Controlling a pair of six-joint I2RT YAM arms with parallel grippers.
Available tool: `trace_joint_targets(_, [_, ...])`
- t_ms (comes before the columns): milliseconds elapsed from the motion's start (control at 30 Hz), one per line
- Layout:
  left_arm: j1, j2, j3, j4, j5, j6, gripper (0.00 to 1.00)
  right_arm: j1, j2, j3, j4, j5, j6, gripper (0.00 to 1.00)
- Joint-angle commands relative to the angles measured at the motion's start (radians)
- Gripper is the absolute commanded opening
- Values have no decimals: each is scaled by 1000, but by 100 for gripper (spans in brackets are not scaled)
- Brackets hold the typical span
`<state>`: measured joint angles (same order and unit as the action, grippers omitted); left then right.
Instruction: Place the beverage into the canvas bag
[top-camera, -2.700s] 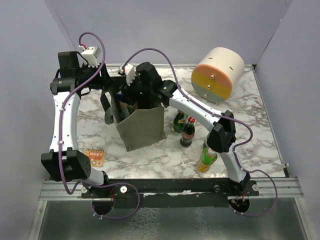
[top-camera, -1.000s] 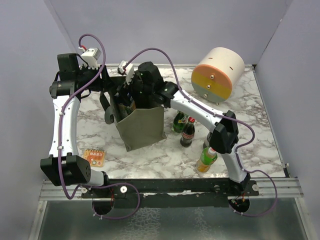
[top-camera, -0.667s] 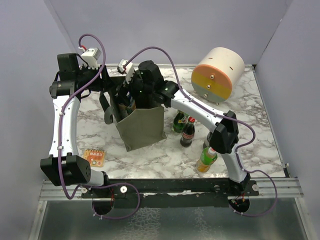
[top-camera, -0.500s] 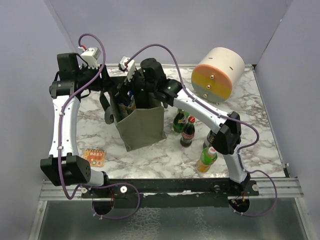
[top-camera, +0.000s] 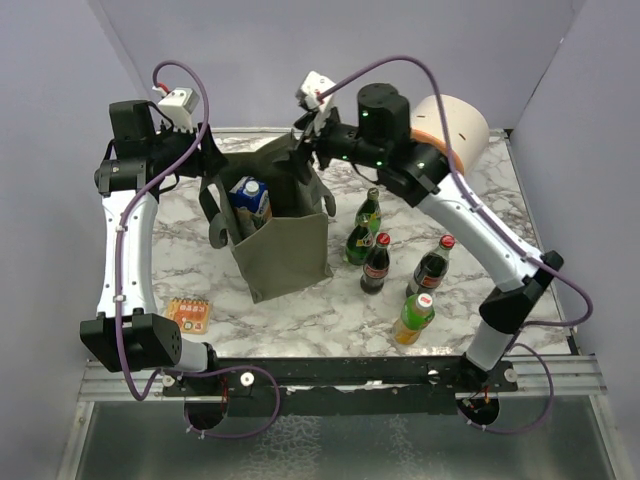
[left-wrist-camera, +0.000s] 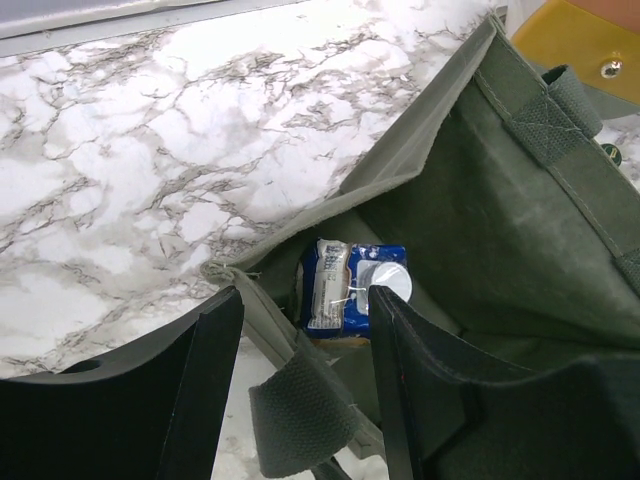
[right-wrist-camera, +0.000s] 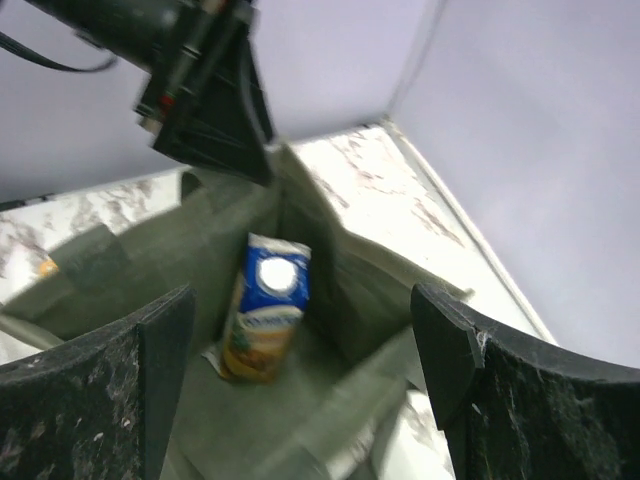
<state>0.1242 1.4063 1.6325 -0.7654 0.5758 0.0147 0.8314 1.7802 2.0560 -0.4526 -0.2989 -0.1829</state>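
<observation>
The olive-green canvas bag (top-camera: 285, 255) stands upright left of centre, its mouth open. A blue-and-orange beverage carton (top-camera: 252, 198) stands inside it, also seen in the left wrist view (left-wrist-camera: 350, 290) and the right wrist view (right-wrist-camera: 265, 305). My left gripper (top-camera: 208, 162) is at the bag's far left rim, with a handle strap (left-wrist-camera: 300, 410) between its fingers. My right gripper (top-camera: 312, 138) is open and empty, raised above the bag's far right corner, looking down into it (right-wrist-camera: 305, 340).
Several bottles stand right of the bag: a green one (top-camera: 368, 212), a red-capped cola (top-camera: 376, 263), another cola (top-camera: 432, 268), a yellow-green one (top-camera: 413, 318). A cream-and-orange cylinder (top-camera: 455, 125) lies at the back right. A small orange packet (top-camera: 190, 314) lies front left.
My right gripper has come up out of the bag and swung right and back, open, leaving the carton inside. The left arm has stayed at the bag's rim.
</observation>
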Motion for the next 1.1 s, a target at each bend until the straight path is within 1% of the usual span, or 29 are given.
trace_joint_targets(0, [-1,2,35,10,-7,21,56,-104,-95,-59,-169,27,-59,87])
trace_joint_targets(133, [-2,7,38,6,-10,33,56,-203,-181,-115,-295,-14,-81,87])
trace_joint_targets(233, [-2,8,36,10,-11,42,56,-242,-254,-185,-377,-31,-108,87])
trace_joint_targets(433, [-1,11,38,0,-6,54,56,-285,-388,-351,-481,-57,-122,87])
trace_joint_targets(633, [-2,9,32,-5,0,55,56,-291,-485,-464,-552,-157,-148,86])
trace_joint_targets(733, [-2,7,31,-7,3,54,56,-292,-520,-504,-577,-138,-148,85])
trace_joint_targets(833, [-2,5,30,-7,6,51,56,-301,-559,-525,-598,-69,-137,85])
trace_joint_targets(1067, [-2,-7,18,-7,6,53,56,-365,-642,-537,-675,11,-105,84])
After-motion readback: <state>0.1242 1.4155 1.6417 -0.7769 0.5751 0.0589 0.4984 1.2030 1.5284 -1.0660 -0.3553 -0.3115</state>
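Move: Some 32 cm to the right hand's right, about 8 cm back and 30 cm below, stands the right cola bottle. The left cola is about 19 cm to the hand's right and 7 cm back. The orange soda is roughly 27 cm right and 21 cm back, and the front green bottle about 15 cm right and 2 cm ahead. From the left hand, the right cola lies around 48 cm right, 14 cm back and 23 cm below. Leaving the bag, the right hand sweeps quickly right, first bearing slightly forward, then curving back and down towards the right cola: about 24 cm right, 9 cm back and 11 cm down in all. The fingers stay wide open and empty as the wrist turns some 30 degrees, tipping them downward. The hand ends above the two colas, touching neither. ##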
